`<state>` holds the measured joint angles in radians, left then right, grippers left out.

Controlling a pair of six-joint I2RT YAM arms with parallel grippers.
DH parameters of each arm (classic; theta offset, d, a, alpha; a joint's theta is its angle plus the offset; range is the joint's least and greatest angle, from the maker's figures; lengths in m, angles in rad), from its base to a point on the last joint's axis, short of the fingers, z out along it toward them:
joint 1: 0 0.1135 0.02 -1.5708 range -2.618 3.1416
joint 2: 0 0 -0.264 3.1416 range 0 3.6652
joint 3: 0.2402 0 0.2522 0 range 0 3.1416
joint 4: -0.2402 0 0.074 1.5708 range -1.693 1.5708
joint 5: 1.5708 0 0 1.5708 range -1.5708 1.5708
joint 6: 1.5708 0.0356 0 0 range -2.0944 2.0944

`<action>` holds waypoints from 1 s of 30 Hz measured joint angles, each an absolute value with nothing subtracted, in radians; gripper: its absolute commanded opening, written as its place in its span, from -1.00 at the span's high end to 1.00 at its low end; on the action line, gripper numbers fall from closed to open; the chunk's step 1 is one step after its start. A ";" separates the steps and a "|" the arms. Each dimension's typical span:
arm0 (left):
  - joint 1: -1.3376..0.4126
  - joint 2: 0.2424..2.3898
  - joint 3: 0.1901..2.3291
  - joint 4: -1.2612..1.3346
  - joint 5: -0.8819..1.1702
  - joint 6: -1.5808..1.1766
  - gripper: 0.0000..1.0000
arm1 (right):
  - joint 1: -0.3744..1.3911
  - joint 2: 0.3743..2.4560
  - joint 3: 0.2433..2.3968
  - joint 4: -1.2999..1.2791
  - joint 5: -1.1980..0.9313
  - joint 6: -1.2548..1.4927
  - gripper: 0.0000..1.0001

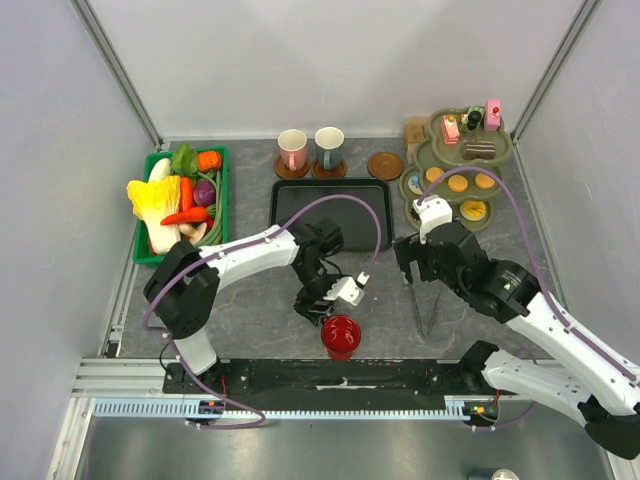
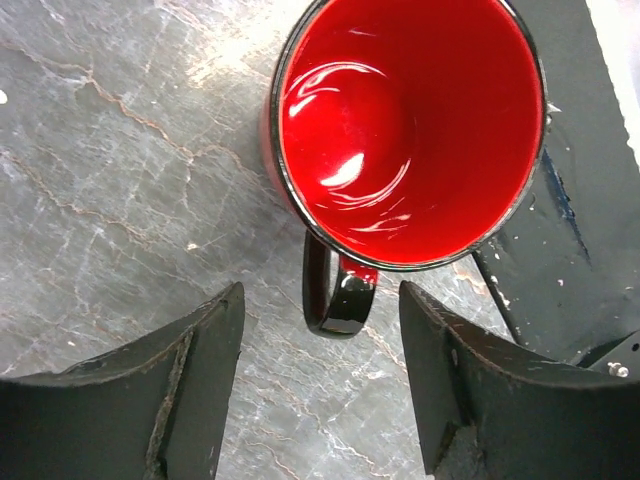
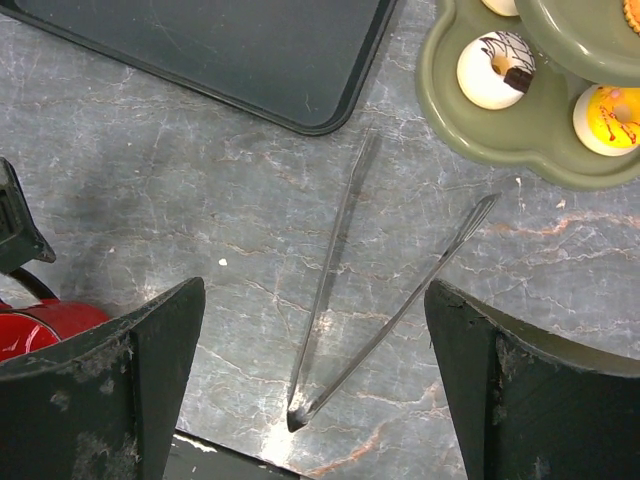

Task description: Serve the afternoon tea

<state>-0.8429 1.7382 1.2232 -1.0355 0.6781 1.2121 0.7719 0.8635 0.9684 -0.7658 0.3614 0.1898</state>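
Note:
A red mug stands upright near the table's front edge, its black-edged handle pointing at my left gripper. That gripper is open, and the end of the handle sits between its fingertips with a gap on each side. A pink mug and a whitish mug stand on brown coasters at the back. Small cakes and biscuits fill a green tiered stand at the back right. My right gripper hangs open above the metal tongs.
A black tray lies in the middle of the table, behind the arms. A third coaster is bare beside the whitish mug. A green crate of toy vegetables stands at the left. The black base rail runs just in front of the red mug.

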 measured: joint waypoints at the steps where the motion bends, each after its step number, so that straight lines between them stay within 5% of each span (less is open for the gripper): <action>1: -0.843 1.738 1.221 -1.028 0.678 1.208 -0.30 | 0.772 0.863 0.969 -0.767 0.364 0.190 -0.96; 30: -0.867 1.763 1.174 -0.988 0.717 1.213 0.13 | 0.772 0.808 0.985 -0.788 0.428 0.191 -0.96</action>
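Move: The red mug's middle is about 5 cm back and 5 cm to the right of the left hand, and a couple of centimetres lower, its black handle turned towards the open fingers. The tongs lie level with that hand, some 27 cm to its right, and the black tray about 26 cm ahead and 4 cm right, both on the table some 6 cm below. From the right hand the mug is roughly 20 cm back, 13 cm left and 16 cm down. Left hand eases some 2 cm back and down, fingers narrowing around the mug's handle; right drifts up and right. ##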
